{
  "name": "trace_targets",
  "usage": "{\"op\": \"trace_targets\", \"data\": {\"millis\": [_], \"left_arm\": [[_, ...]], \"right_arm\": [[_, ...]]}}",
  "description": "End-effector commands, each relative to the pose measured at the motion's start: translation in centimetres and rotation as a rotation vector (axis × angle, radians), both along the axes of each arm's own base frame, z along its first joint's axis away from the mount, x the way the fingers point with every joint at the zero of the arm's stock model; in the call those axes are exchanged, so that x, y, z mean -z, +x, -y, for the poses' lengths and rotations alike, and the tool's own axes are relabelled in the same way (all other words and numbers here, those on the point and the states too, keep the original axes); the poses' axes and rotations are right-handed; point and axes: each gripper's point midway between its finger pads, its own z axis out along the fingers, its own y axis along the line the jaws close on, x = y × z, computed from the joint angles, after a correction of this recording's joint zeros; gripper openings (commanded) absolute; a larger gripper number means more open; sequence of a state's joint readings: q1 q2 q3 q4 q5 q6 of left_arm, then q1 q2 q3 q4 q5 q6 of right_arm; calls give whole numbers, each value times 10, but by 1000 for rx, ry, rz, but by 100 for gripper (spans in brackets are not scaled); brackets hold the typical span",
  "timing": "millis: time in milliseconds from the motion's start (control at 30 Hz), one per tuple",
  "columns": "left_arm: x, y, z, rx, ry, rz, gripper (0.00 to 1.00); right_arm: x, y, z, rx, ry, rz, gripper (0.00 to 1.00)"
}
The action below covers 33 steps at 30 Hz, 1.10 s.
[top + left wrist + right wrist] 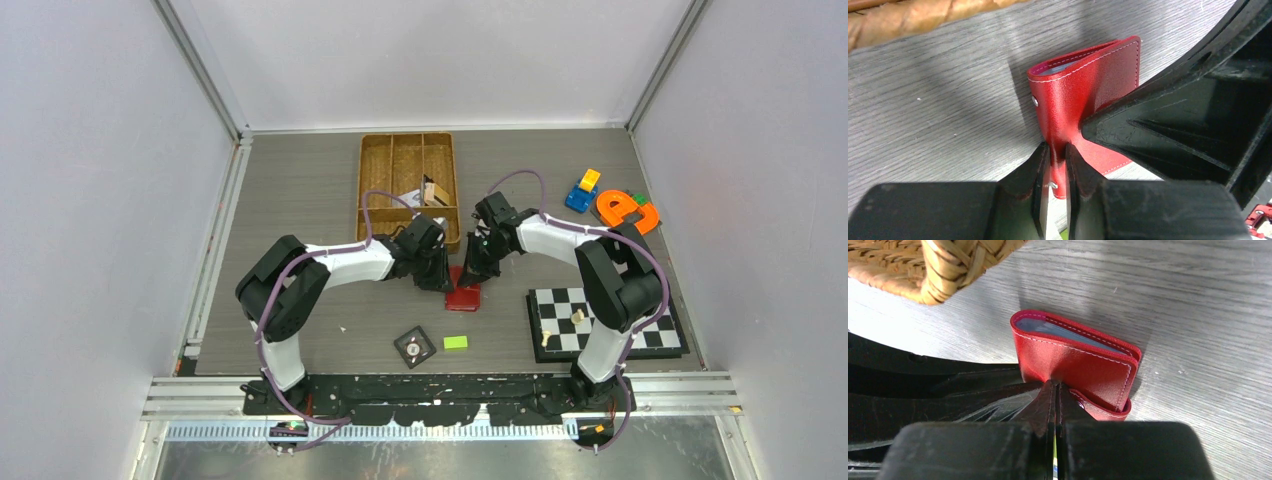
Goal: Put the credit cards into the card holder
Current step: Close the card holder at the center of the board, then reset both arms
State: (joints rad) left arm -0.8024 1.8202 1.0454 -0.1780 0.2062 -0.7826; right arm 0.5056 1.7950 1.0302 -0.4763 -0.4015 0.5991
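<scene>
The red card holder lies folded on the table between my two grippers. In the left wrist view my left gripper is shut on the folded edge of the card holder. My right gripper is shut, its tips pressed against the cover of the card holder, which dimples there. A blue-grey layer shows inside the fold; I cannot tell card from pocket. Pale and tan flat pieces, perhaps the credit cards, lie in the woven tray. From above, the left gripper and right gripper meet over the holder.
A woven brown divided tray stands just behind the grippers, its rim close by in the wrist views. A black tile with a dial and a green block lie in front. A chessboard lies right; toys sit far right.
</scene>
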Motion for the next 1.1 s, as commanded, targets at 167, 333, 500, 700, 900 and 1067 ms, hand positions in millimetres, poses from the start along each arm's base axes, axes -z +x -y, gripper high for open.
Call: {"op": "trace_targets", "data": {"millis": [167,333,500,700,900,1067], "left_arm": [[21,-12,-9,21,64,-25,13],[0,-6,-6,46,42,34,23],[-38,7,-10,61,36,153,38],[-82,17,-38,12,26,267,60],[-105,37,-106,-117,46,285,75],[-145,57,-186,-256,69,373,81]], "right_arm": [[58,-13,38,10,-248,6,0],[12,-6,19,-19,-128,78,1],[-56,14,2,-22,-6,220,19],[-111,34,18,63,59,351,54],[-118,54,85,267,-14,411,63],[-135,66,160,482,-147,538,63]]}}
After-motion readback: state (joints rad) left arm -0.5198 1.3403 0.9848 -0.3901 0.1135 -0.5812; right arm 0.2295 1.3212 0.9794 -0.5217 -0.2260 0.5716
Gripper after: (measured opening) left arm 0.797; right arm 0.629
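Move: The closed red card holder lies between the hands. Its middle is about 3 cm right of the left hand and 1 cm ahead, the fingers pinching its left edge; from the right hand's shut tips, down on its cover, it is about 1 cm to the right and 1 cm below. From the left hand the basket's middle is some 21 cm ahead and 8 cm left, the green block 11 cm back and 2 cm right, the black case 12 cm back and 7 cm left. Let go of the card holder's left edge by opening the left gripper wide, and lift the right tips off its cover, spreading those fingers as they rise. Take both hands up about 12 cm, then swing them apart, left hand leftward and right hand rightward, some 11-12 cm each and a little forward, tipping the fingers outward from the base by about 20 degrees and turning the right wrist clockwise. ##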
